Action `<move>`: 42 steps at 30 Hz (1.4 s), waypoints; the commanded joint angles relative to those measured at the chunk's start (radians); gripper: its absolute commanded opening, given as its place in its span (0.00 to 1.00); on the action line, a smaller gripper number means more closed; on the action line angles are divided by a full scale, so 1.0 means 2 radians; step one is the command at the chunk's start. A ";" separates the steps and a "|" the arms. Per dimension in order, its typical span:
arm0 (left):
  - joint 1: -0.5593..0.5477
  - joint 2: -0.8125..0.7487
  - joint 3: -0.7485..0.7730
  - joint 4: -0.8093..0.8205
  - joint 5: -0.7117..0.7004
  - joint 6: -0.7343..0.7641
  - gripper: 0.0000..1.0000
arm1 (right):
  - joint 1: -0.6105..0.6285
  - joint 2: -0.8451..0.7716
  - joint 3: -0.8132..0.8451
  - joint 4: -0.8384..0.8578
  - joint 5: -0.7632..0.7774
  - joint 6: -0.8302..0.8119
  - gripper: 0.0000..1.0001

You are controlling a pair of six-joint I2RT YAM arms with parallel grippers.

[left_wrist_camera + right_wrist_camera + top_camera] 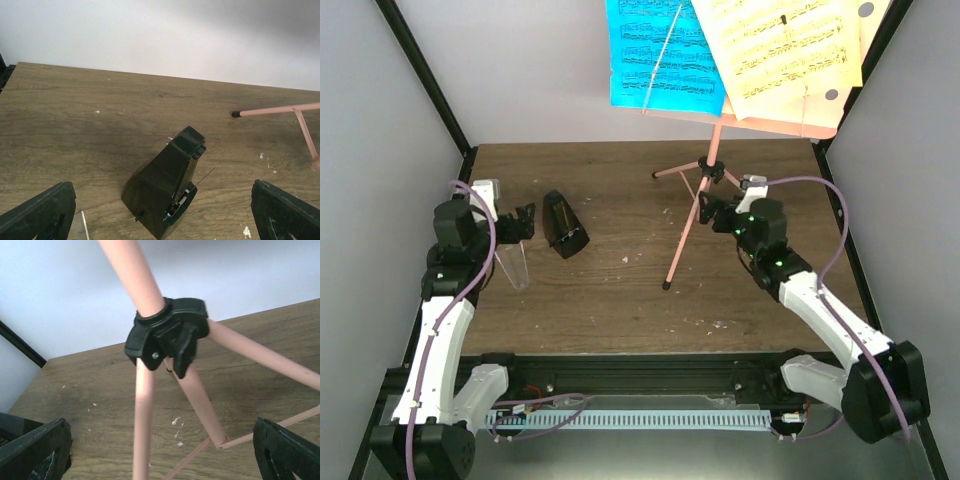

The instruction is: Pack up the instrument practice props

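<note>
The salmon-pink music stand (707, 172) rises at the back right of the table. Its desk carries a blue sheet (660, 55) and a yellow sheet (785, 55). My right gripper (720, 212) is open just below the black tripod hub (167, 335), and two pink legs (145, 430) run down between its spread fingers (287, 450) without touching them. The black pyramid metronome (563, 225) sits on the table left of centre. My left gripper (523, 225) is open right beside it. In the left wrist view the metronome (165, 195) lies between the wide-apart fingers (40, 215), untouched.
A clear plastic strip (512, 265) rests on the wooden table (620, 300) by the left gripper. One stand leg (678, 245) stretches toward the table's middle, and another leg (275, 110) ends in a black foot. Grey walls close in the back and both sides.
</note>
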State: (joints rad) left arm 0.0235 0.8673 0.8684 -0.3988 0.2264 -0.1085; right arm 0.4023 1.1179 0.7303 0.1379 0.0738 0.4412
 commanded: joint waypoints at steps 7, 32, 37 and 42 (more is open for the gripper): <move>-0.002 -0.012 -0.001 -0.004 -0.016 -0.005 0.97 | -0.116 0.021 0.012 -0.015 -0.341 -0.071 1.00; -0.001 -0.014 -0.002 -0.003 -0.023 -0.003 0.97 | -0.130 0.172 -0.036 0.299 -0.427 0.077 0.41; -0.002 -0.014 -0.002 -0.004 -0.022 -0.004 0.97 | -0.109 0.181 -0.031 0.311 -0.397 0.070 0.34; -0.002 -0.015 -0.003 -0.004 -0.023 -0.004 0.97 | -0.086 0.198 -0.018 0.307 -0.332 0.072 0.13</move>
State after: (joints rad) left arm 0.0235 0.8513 0.8684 -0.4061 0.1841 -0.1116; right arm 0.1909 1.4933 0.6552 0.7097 -0.6956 0.5808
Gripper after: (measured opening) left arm 0.974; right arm 0.194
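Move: Just ahead and to the left of the open right hand stands the music stand's front leg. The part under its black hub is about 3 cm farther out, 3 cm left and 4 cm lower. The hub sits some 7 cm straight ahead and 3 cm above the hand, and the front leg's foot about 18 cm back, 8 cm left and 25 cm down. The metronome is roughly 31 cm left, 4 cm back and 14 cm lower. From the left hand, that leg part lies about 34 cm right, 7 cm ahead and 7 cm below. Dipping about 4 cm while still wide open, the right hand first drifts slightly right, then swings left for some 5 cm, turning about 30 degrees counter-clockwise and rolling its left side up. It then eases forward a couple of centimetres as the fingers close on the stand's front leg just below the hub, still creeping left at the end. ##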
